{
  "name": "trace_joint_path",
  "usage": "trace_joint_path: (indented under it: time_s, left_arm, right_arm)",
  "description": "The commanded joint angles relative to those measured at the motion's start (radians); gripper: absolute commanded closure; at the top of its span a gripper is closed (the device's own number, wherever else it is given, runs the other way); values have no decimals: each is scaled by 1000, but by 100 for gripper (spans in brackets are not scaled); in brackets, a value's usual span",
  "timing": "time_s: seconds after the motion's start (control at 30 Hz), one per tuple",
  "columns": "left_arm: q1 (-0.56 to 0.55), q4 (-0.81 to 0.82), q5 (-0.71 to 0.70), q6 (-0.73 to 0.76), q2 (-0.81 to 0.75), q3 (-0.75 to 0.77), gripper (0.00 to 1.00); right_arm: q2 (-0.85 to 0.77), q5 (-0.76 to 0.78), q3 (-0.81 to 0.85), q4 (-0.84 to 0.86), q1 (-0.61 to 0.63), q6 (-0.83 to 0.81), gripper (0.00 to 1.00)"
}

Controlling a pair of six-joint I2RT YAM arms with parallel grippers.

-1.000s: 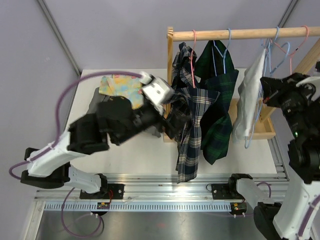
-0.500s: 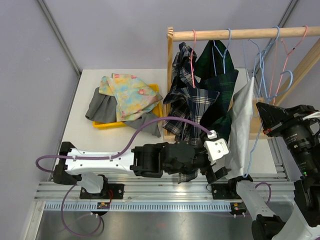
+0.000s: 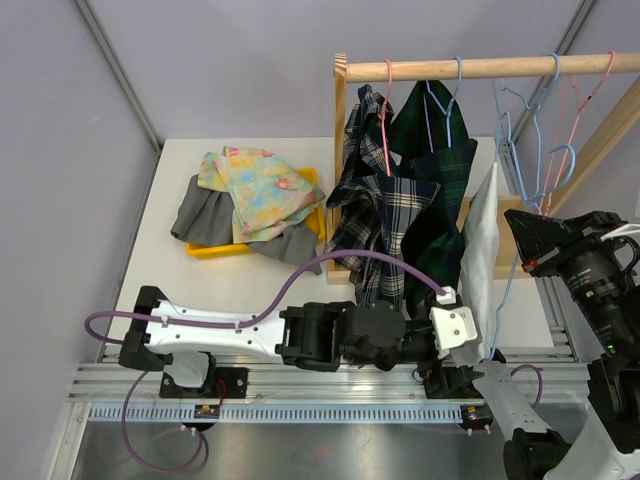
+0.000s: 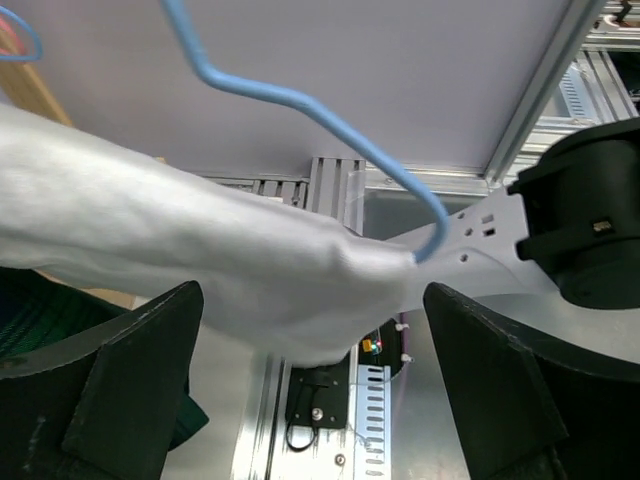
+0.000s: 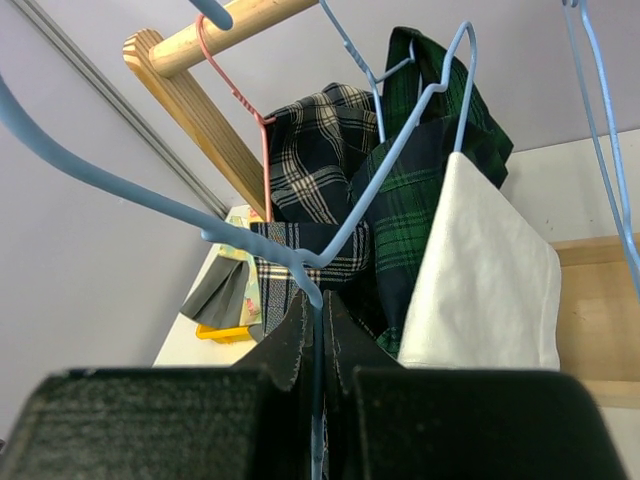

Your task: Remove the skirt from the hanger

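Note:
A white skirt [image 3: 483, 250] hangs on a light blue hanger [image 3: 519, 165] at the right end of the rack. My right gripper [image 5: 318, 322] is shut on the hanger's wire just below its neck [image 5: 300, 262], and the skirt [image 5: 490, 270] is draped to its left. The left arm reaches low across the table's front. Its gripper [image 3: 462, 345] is wide open under the skirt's lower end. In the left wrist view the white cloth [image 4: 200, 260] and the hanger's end [image 4: 300, 100] lie just ahead of the open left gripper [image 4: 315, 375], and nothing is clamped.
A wooden rod [image 3: 480, 68] carries a navy plaid skirt [image 3: 380, 220], a green plaid skirt [image 3: 437, 200] and spare pink and blue hangers. A yellow tray [image 3: 213, 251] at the left holds floral and grey garments. A metal rail [image 3: 320, 385] runs along the near edge.
The left arm swung from the tray at the left over to the right, low under the white skirt. The right gripper drew the hanger nearer, and the skirt shifted with it.

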Motion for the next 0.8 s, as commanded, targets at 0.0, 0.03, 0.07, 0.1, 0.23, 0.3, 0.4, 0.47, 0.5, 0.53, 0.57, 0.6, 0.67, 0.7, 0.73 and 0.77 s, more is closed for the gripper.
trace_joint_path:
  time_s: [0.0, 0.03, 0.07, 0.1, 0.23, 0.3, 0.4, 0.47, 0.5, 0.53, 0.57, 0.6, 0.67, 0.7, 0.73, 0.77]
  left_arm:
    - [-5, 68, 21, -9, -60, -24, 6]
    - [-5, 69, 24, -12, -60, -30, 7]
    - [-5, 69, 26, -14, -60, -33, 8]
    - [-5, 71, 26, -14, -60, -34, 11]
    - [-5, 68, 3, -6, -49, -28, 25]
    - [-5, 68, -20, -3, -42, -24, 29]
    - [-5, 80, -58, 5, -36, -24, 47]
    - [-5, 95, -69, 11, -29, -25, 61]
    - [-5, 98, -68, 12, -23, -25, 66]
    - [-5, 121, -68, 12, -23, -25, 69]
    - [-4, 127, -68, 11, -20, -27, 73]
    - [-5, 130, -65, 9, -17, -27, 77]
    - [-5, 129, -55, 2, -10, -27, 95]
    - [-5, 118, -49, -5, -8, -27, 100]
    - [-5, 112, -40, -24, -9, -33, 100]
    - [-8, 107, -5, -37, -14, -42, 100]
  right_arm:
    - [22, -24, 34, 69, -1, 16, 100]
    - [25, -25, 41, 69, -1, 16, 100]
    - [28, -26, 46, 68, -1, 16, 100]
    - [31, -26, 49, 65, -1, 15, 100]
    - [37, -27, 67, 63, -1, 18, 100]
    - [40, -30, 74, 60, -1, 19, 100]
    - [42, -38, 80, 57, -1, 22, 100]
    - [43, -39, 80, 55, -1, 24, 100]
    - [45, -41, 77, 62, -1, 25, 100]
    - [43, -44, 74, 62, -1, 28, 100]
    - [43, -44, 71, 66, -1, 33, 100]
    - [43, -45, 66, 68, -1, 35, 100]
    - [43, -47, 52, 75, -1, 38, 100]
    - [43, -47, 46, 83, -1, 36, 100]
    - [45, -42, 38, 86, -1, 38, 100]
    - [51, -36, 35, 89, -1, 33, 100]
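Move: The white skirt's near corner sits almost at the left fingertips, about 2 cm beyond them to the right and 1 cm farther out. The skirt's middle is some 11 cm ahead, 2 cm right and 4 cm up. The hanger's near end is roughly 4 cm back, 3 cm right and 2 cm up; the green plaid skirt is about 14 cm ahead, 6 cm left and 6 cm lower. From the right hand, the corner is some 3 cm back, 2 cm left and 15 cm below. Staying nearly in place, drifting only about half a centimetre, the left hand keeps its fingers pointing to the right and shuts them from wide open, pinching the white skirt's near corner just ahead of the hanger's end. The right hand keeps its closed grip on the blue hanger's neck and eases it up by about 1 cm. ##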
